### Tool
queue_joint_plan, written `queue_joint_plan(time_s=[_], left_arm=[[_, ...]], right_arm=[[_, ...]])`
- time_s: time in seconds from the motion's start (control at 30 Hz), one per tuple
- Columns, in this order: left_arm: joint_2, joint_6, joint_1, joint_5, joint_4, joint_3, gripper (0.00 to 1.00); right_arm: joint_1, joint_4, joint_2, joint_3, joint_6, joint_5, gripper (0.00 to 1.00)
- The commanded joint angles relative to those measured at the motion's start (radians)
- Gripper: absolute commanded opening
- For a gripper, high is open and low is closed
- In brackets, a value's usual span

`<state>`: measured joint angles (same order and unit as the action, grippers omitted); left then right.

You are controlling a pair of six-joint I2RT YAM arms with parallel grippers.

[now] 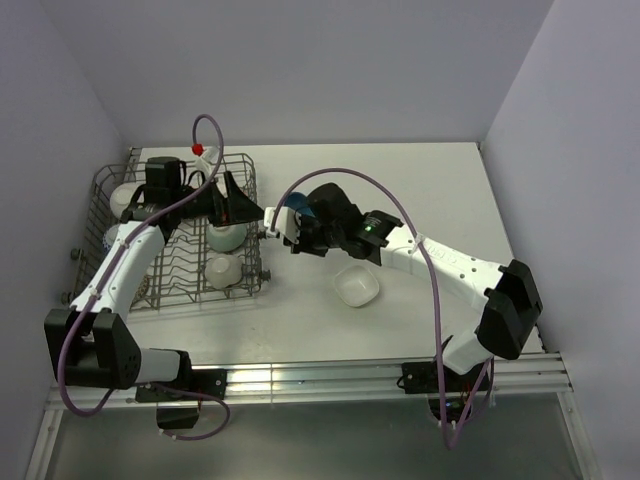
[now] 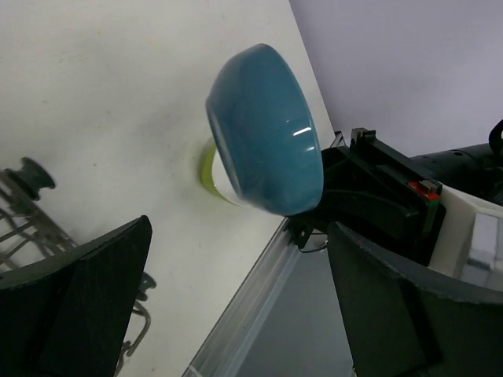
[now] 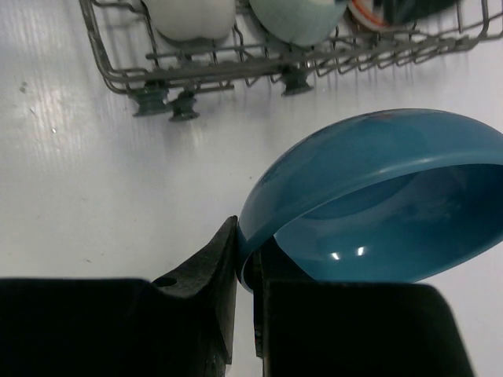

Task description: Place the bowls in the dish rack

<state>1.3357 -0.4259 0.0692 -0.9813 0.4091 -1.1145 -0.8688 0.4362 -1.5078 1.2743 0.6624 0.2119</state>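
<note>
A plain blue bowl (image 1: 304,211) hangs tilted in the air just right of the dish rack (image 1: 120,190). My right gripper (image 3: 250,253) is shut on the bowl's rim (image 3: 377,177), one finger inside and one outside. My left gripper (image 1: 244,206) stands wide open over the rack's right side, facing the blue bowl (image 2: 267,129), with nothing between its fingers (image 2: 86,302). The rack holds a white bowl (image 1: 222,270) and a pale green bowl (image 1: 226,237), with more at its left (image 1: 126,198). A white square bowl (image 1: 357,287) sits on the table.
The rack's near wire wall and feet (image 3: 165,100) lie close ahead of the held bowl. The right gripper's black body (image 2: 373,184) fills the space behind the bowl in the left wrist view. The table's front rail (image 2: 259,302) runs below.
</note>
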Motion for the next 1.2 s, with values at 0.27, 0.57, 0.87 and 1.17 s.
queue_joint_plan(time_s=[0.27, 0.57, 0.87, 1.17], left_arm=[[-0.007, -0.083, 0.106, 0.104, -0.046, -0.077, 0.99], [0.037, -0.063, 0.15, 0.119, 0.031, -0.097, 0.9], [0.091, -0.095, 0.164, 0.112, 0.099, -0.133, 0.81], [0.117, -0.16, 0.184, 0.087, 0.086, -0.134, 0.74]], right_arm=[[-0.042, 0.024, -0.035, 0.119, 0.016, 0.095, 0.0], [-0.061, 0.039, -0.061, 0.129, 0.006, 0.047, 0.0], [-0.064, 0.033, -0.083, 0.135, -0.004, -0.04, 0.0], [-0.072, 0.022, -0.095, 0.134, -0.017, -0.081, 0.0]])
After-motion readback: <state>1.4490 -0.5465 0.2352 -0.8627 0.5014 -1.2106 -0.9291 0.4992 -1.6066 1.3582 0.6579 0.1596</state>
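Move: The blue bowl, already pinched by the right fingers, lies about 11 cm to the left hand's right, 1 cm back and 2 cm lower. From the left hand the green bowl in the rack is some 9 cm left, 4 cm back and 16 cm down; the white dish on the table is roughly 23 cm right, 17 cm back and 22 cm down. The blue bowl's middle lies about 5 cm ahead of the right hand and 1 cm above, level with it sideways. Rightward about 5 cm goes the left hand to the blue bowl, rising a little, then sinking some 3 cm with a roll of about 10 degrees as its wide-open fingers close by roughly a quarter on either side of the bowl. The right hand keeps its pinch on the rim, first easing left, back and up, then sinking and coming forward again, so the bowl is brought about 2 cm left and 2 cm lower. ##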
